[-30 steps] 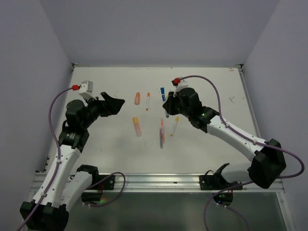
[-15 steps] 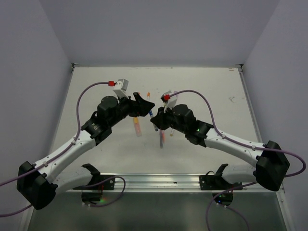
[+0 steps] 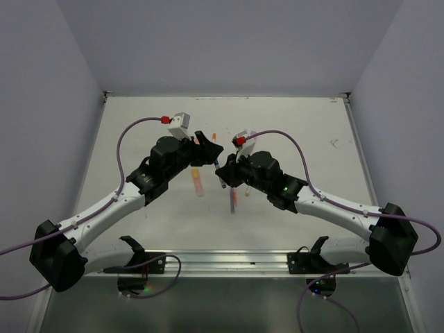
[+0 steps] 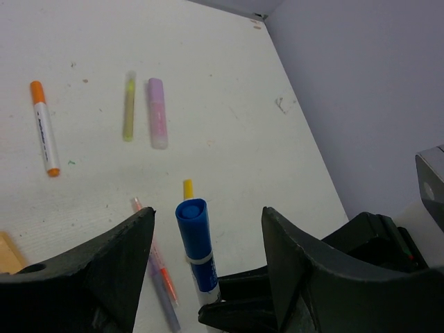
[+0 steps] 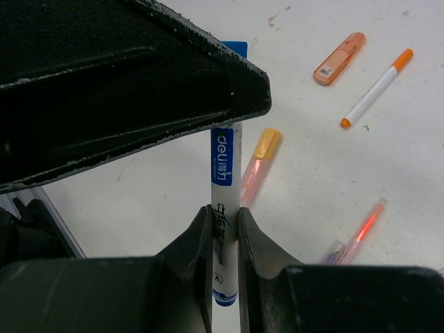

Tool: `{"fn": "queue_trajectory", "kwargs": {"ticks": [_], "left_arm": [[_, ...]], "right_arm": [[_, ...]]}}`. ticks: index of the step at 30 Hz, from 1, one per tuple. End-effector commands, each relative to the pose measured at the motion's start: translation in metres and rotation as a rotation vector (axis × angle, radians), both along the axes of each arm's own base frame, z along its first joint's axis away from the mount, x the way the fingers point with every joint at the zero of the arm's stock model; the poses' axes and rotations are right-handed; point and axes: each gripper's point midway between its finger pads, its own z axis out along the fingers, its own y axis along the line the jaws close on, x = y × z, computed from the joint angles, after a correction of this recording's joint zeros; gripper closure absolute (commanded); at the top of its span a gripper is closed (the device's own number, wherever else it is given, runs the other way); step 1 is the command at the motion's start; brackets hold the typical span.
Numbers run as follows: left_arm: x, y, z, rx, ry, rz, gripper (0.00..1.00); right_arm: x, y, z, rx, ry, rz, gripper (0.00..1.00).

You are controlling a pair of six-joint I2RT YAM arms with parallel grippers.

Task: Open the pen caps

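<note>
My right gripper is shut on the white body of a blue-and-white pen and holds it off the table, blue cap pointing toward the left arm. My left gripper is open, one jaw on each side of that cap, with a gap on both sides. In the top view the two grippers meet over the middle of the table, left gripper and right gripper. Other capped pens lie on the table: an orange-and-white marker, a slim yellow pen and a lilac highlighter.
An orange highlighter and a yellow-capped pink highlighter lie on the white table, with slim pink and lilac pens below the right gripper. Grey walls enclose the table's far and side edges.
Both arms swung in from the sides to the centre, the right one carrying the blue pen. The left jaws came around the blue cap and have narrowed.
</note>
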Motion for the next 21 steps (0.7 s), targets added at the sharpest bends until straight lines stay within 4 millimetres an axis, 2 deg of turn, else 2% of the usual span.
{"fn": "queue_trajectory", "kwargs": {"ticks": [1, 12, 21], "left_arm": [[0.0091, -0.0027, 0.0319, -0.057, -0.068, 0.032, 0.34], [0.0110, -0.0095, 0.0228, -0.054, -0.038, 0.013, 0.46], [0.0117, -0.0093, 0.0243, -0.057, -0.041, 0.015, 0.56]], "right_arm": [[-0.0007, 0.0037, 0.0223, 0.055, -0.062, 0.015, 1.00], [-0.0026, 0.0062, 0.0234, 0.056, -0.070, 0.028, 1.00], [-0.0042, 0.0073, 0.0212, 0.055, -0.071, 0.036, 1.00]]}}
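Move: Between the left hand's open fingers, about 1 cm ahead and 1 cm below the hand point, is the blue cap of the marker. From the right hand, which already grips the marker's white barrel, that cap lies about 3 cm ahead, 2 cm left and 6 cm up. On the table some 20 cm below the left hand, the yellow-capped highlighter is about 5 cm ahead and 4 cm left, the red pen about 3 cm ahead and 7 cm right. Sinking about 1 cm with a slight reach forward, the left hand brings its fingers down around the blue cap of the upheld marker, tipping down barely a couple of degrees. Its fingers close steadily throughout, from about two thirds open to a little under half, coming close to the cap without shutting on it. The right hand stays in place and keeps its grip on the barrel. ##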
